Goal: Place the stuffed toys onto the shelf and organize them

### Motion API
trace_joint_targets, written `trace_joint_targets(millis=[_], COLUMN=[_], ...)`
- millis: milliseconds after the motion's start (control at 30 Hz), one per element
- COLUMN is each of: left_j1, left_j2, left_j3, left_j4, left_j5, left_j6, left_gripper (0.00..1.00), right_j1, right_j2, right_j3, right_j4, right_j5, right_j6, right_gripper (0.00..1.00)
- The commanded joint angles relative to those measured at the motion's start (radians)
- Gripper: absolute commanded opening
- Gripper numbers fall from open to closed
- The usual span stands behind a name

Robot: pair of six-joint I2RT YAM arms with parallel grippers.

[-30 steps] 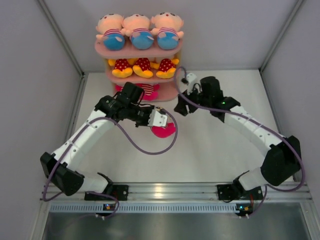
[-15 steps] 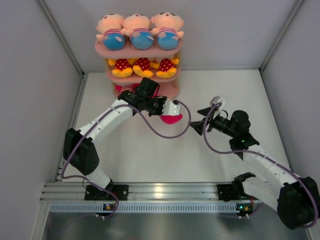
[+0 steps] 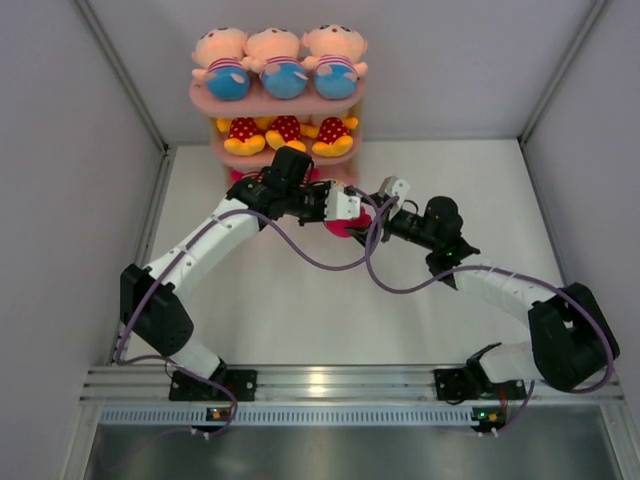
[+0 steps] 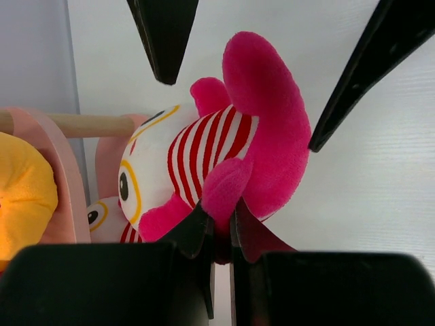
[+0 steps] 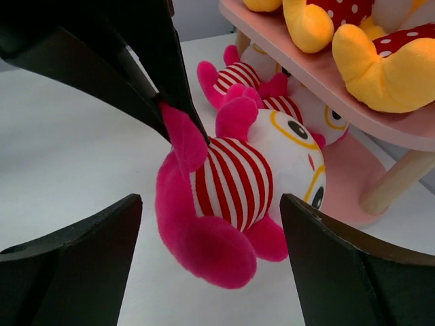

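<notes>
My left gripper (image 4: 219,217) is shut on a pink limb of a pink-striped stuffed toy (image 4: 231,136), which hangs just in front of the shelf's bottom tier (image 5: 346,183). My right gripper (image 5: 211,200) stands open with its fingers on either side of that toy (image 5: 238,183), not touching it. From above, the toy (image 3: 345,225) shows between the two grippers. The pink shelf (image 3: 300,103) carries three peach-headed dolls (image 3: 284,62) on top and yellow-orange, red-dotted toys (image 3: 287,135) on the middle board. Two more pink-striped toys (image 5: 234,75) lie on the bottom tier, partly hidden.
A wooden post (image 5: 394,176) holds up the shelf's near corner beside the held toy. White enclosure walls (image 3: 110,120) close in the white table on the left, back and right. Both arms' cables (image 3: 330,262) loop over the table's middle.
The left arm has carried the striped toy up toward the shelf's bottom tier. The right arm swung away and came back beside the toy, its jaws opening wider.
</notes>
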Motion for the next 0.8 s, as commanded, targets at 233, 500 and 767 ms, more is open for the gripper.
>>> trace_joint_targets(millis=[233, 500, 767], left_j1=[-0.003, -0.005, -0.003], left_j2=[-0.066, -0.072, -0.207], left_j3=[0.032, 0.034, 0.005], left_j4=[0.046, 0.046, 0.020], left_j5=[0.069, 0.065, -0.381], left_j6=[-0.073, -0.139, -0.352], left_gripper=[0.00, 0.00, 0.89], right_j1=[0.065, 0.084, 0.105], right_j2=[0.178, 0.175, 0.102], right_j3=[0.112, 0.151, 0.201], right_j4=[0.055, -0.067, -0.348], right_j5=[0.025, -0.001, 0.152], right_j6=[-0.077, -0.173, -0.624], right_gripper=[0.80, 0.00, 0.00])
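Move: The pink toy hangs from the left fingers by one limb, its middle about 4 cm ahead, 3 cm to the right and 6 cm below that hand. From the open right hand it is roughly 3 cm ahead, 4 cm left and 5 cm down. The nearer of two pink toys on the bottom shelf is some 11 cm ahead of the left hand, 9 cm to its left and 17 cm lower. The hanging toy's striped body is taken by the right hand, which sinks about 5 cm while easing left and a little forward, shuts on it from full gape and then tips its fingers down some 15 degrees. The left hand holds nearly still meanwhile, and once the right has shut it opens, lets go of the limb and starts back left and upward. ##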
